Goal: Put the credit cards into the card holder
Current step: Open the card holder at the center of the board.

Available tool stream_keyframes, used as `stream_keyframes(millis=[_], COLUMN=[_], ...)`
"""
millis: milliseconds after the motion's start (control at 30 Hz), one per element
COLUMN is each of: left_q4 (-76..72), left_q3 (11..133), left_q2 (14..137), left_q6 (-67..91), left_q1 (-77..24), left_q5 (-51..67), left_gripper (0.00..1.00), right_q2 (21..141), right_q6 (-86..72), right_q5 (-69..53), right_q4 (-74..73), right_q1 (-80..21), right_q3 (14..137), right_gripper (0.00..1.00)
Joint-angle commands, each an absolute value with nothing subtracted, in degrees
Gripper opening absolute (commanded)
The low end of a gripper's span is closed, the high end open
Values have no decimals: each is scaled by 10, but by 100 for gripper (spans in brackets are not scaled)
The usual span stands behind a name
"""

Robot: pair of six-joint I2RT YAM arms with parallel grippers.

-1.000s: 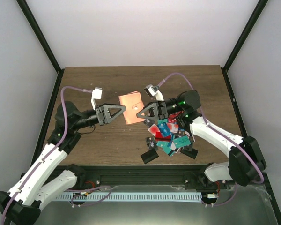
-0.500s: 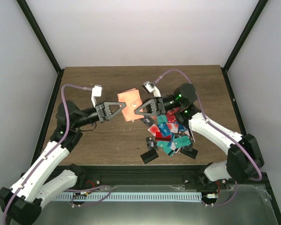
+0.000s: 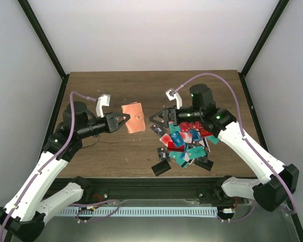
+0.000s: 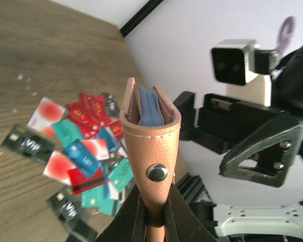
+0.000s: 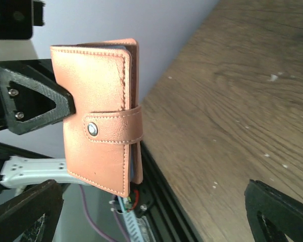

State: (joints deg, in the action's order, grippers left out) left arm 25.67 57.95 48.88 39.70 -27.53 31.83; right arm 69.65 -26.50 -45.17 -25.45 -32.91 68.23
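Observation:
The salmon-brown card holder (image 3: 133,117) is folded shut, its snap strap fastened, and held off the table edge-on in my left gripper (image 3: 122,121). In the left wrist view the jaws (image 4: 154,214) pinch its lower end (image 4: 150,136), and bluish pockets show at its top. My right gripper (image 3: 155,119) is open and empty, a short way right of the holder. In the right wrist view its fingers (image 5: 25,212) spread wide and the holder (image 5: 98,111) hangs ahead of them. The credit cards (image 3: 184,143) lie in a red, teal, blue and black heap under the right arm, also seen in the left wrist view (image 4: 81,151).
A black card (image 3: 161,168) lies at the near edge of the heap, close to the black frame rail (image 3: 151,184). Bare wooden table (image 3: 207,85) lies behind both arms. White walls and black corner posts enclose the table.
My right gripper has let go of the card holder and drawn back to the right. My left gripper has carried the holder a little left and turned it.

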Motion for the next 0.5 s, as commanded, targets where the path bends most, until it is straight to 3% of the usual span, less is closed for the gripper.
stream_keyframes(millis=[0,467], left_q4=[349,399], left_q3=[599,617], left_q2=[499,543], left_q6=[345,313], left_q1=[-275,-276], left_q5=[286,294], left_gripper=[4,4], right_q2=[689,756], right_q6=[-216,-234], right_q5=[-379,-271], right_q4=[-333,-308], right_q1=[-339,-444], right_q3=[716,761], right_gripper=[100,100])
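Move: Out of the right hand's wide-open fingers, the card holder's middle lies about 8 cm to the left, level fore and aft, and some 2 cm higher. The left hand already pinches it by one edge, its middle about 3 cm to that hand's right and 2 cm ahead. From the right hand, the card pile centres some 15 cm right and 3 cm ahead, the loose black card about 3 cm right and 11 cm back, both roughly 30 cm below. Lowering the closed card holder about 6 cm, the left hand keeps its shut grip and dips its fingertips some 15 degrees. The right hand, fingers staying wide open, first sinks a little, then swings left towards the holder, ending nearly 3 cm further left and 2 cm lower, its fingers tipped down about 10 degrees; it stops short of touching. ##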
